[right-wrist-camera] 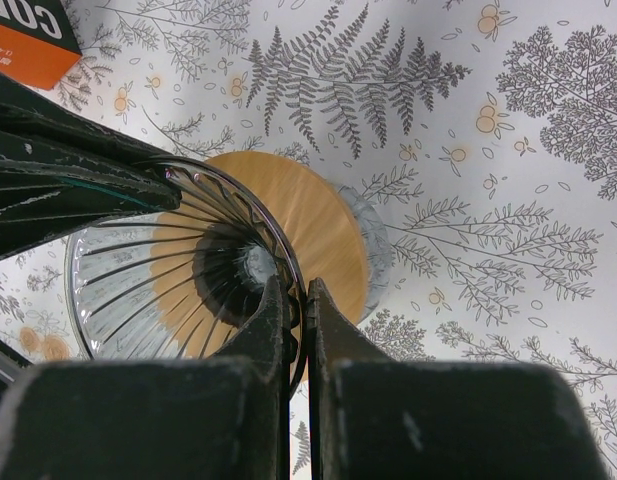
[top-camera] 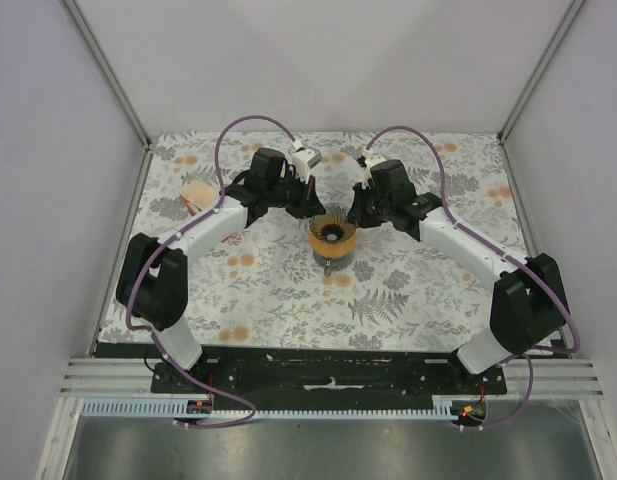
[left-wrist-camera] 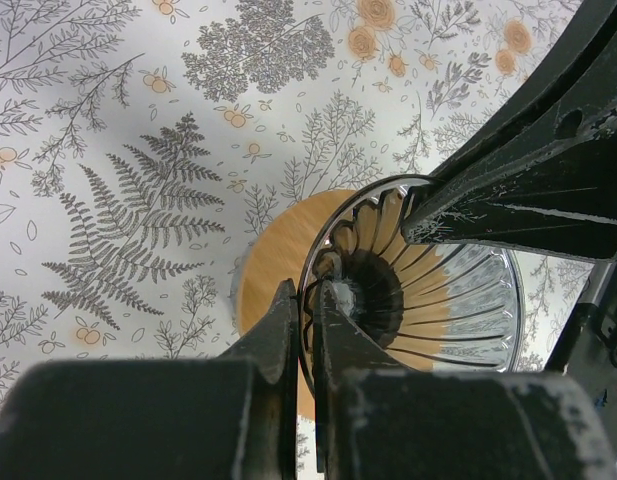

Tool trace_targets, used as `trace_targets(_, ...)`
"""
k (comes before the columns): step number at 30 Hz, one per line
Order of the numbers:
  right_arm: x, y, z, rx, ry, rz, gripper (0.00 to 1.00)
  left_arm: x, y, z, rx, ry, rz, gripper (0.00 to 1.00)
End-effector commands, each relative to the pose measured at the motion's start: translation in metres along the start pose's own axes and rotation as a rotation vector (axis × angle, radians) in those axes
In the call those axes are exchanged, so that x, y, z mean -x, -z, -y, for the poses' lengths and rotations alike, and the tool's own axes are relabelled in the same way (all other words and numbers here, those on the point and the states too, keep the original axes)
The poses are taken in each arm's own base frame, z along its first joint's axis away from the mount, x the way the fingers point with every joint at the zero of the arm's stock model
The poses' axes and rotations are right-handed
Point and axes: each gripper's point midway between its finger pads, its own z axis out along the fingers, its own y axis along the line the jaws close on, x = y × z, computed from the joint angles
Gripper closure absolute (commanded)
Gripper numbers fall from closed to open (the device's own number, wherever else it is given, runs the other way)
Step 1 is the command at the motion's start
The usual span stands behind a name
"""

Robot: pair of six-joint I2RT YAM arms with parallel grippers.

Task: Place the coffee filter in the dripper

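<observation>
The dripper (top-camera: 331,235), a dark see-through ribbed cone on a flat amber ring (left-wrist-camera: 273,260), stands mid-table between both arms. My left gripper (left-wrist-camera: 308,290) is shut on the dripper's (left-wrist-camera: 458,300) rim, one finger inside the cone and one outside. From the opposite side, my right gripper (right-wrist-camera: 298,285) is shut on the rim of the dripper (right-wrist-camera: 138,280) in the same way. In the top view the left gripper (top-camera: 313,212) and right gripper (top-camera: 353,215) are at opposite sides of the cone. The cone's inside shows only bare ribs. The coffee filter is at the far left of the table.
An orange packet (top-camera: 198,195) with cream filters lies at the far left of the floral tablecloth; its corner (right-wrist-camera: 23,35) shows in the right wrist view. A clear grey glass cup (right-wrist-camera: 373,240) sits under the amber ring. White walls enclose three sides.
</observation>
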Motion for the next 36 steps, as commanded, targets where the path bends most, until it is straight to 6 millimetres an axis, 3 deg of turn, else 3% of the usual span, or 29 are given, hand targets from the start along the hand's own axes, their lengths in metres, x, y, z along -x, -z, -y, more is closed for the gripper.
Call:
trace_targets(1,-0.04,0.0,0.014,-0.054,0.083,-0.126,1.0,-0.09,-0.003,0.027,-0.108,0.074,-0.299,0.95)
trace_targets(5,-0.016,0.012,0.003,-0.026,0.094,-0.065,0.93,-0.055,0.004,0.031,-0.099,0.027,-0.252,0.82)
trace_targets(10,-0.003,0.019,-0.003,-0.018,0.117,-0.048,0.85,-0.04,0.008,0.035,-0.108,0.019,-0.242,0.7)
trace_targets(14,0.001,0.022,0.002,-0.045,0.132,-0.04,0.77,-0.025,0.015,0.041,-0.112,-0.001,-0.209,0.55)
trace_targets(19,0.007,0.024,0.0,-0.043,0.143,-0.035,0.7,0.002,0.025,0.049,-0.116,-0.041,-0.161,0.45)
trace_targets(25,0.02,0.036,-0.007,-0.024,0.161,-0.01,0.51,0.032,0.043,0.046,-0.06,-0.078,-0.116,0.37)
trace_targets(28,0.028,0.046,-0.01,-0.025,0.17,0.011,0.34,0.048,0.062,0.029,0.028,-0.056,-0.083,0.36)
trace_targets(30,0.033,0.055,-0.012,-0.026,0.178,0.03,0.25,0.058,0.082,0.003,0.133,-0.008,-0.044,0.36)
trace_targets(32,0.036,0.063,-0.012,-0.029,0.182,0.047,0.18,0.065,0.11,-0.033,0.302,0.016,-0.002,0.35)
trace_targets(36,0.042,0.078,-0.009,-0.057,0.187,0.086,0.11,0.053,0.166,-0.11,0.669,0.155,0.076,0.19)
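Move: The ribbed dripper already sits in the wooden ring on the glass carafe. Its middle is about 4 cm back, 4 cm right and 3 cm below the left hand; from the right hand, about 5 cm left, 2 cm back and 3 cm down. From the left hand, the ring is some 6 cm below, 4 cm back and 4 cm right. The orange box lies roughly 23 cm left of the left hand, 3 cm ahead and 14 cm down. The dripper's rim is let go by both hands as their fingers spread wide. The left draws back about 5 cm, dipping slightly, then climbs and swings left and forward, away from the rim and towards the orange box with the coffee filters. The right eases back some 2 cm and lifts about 4 cm, staying beside the rim. ##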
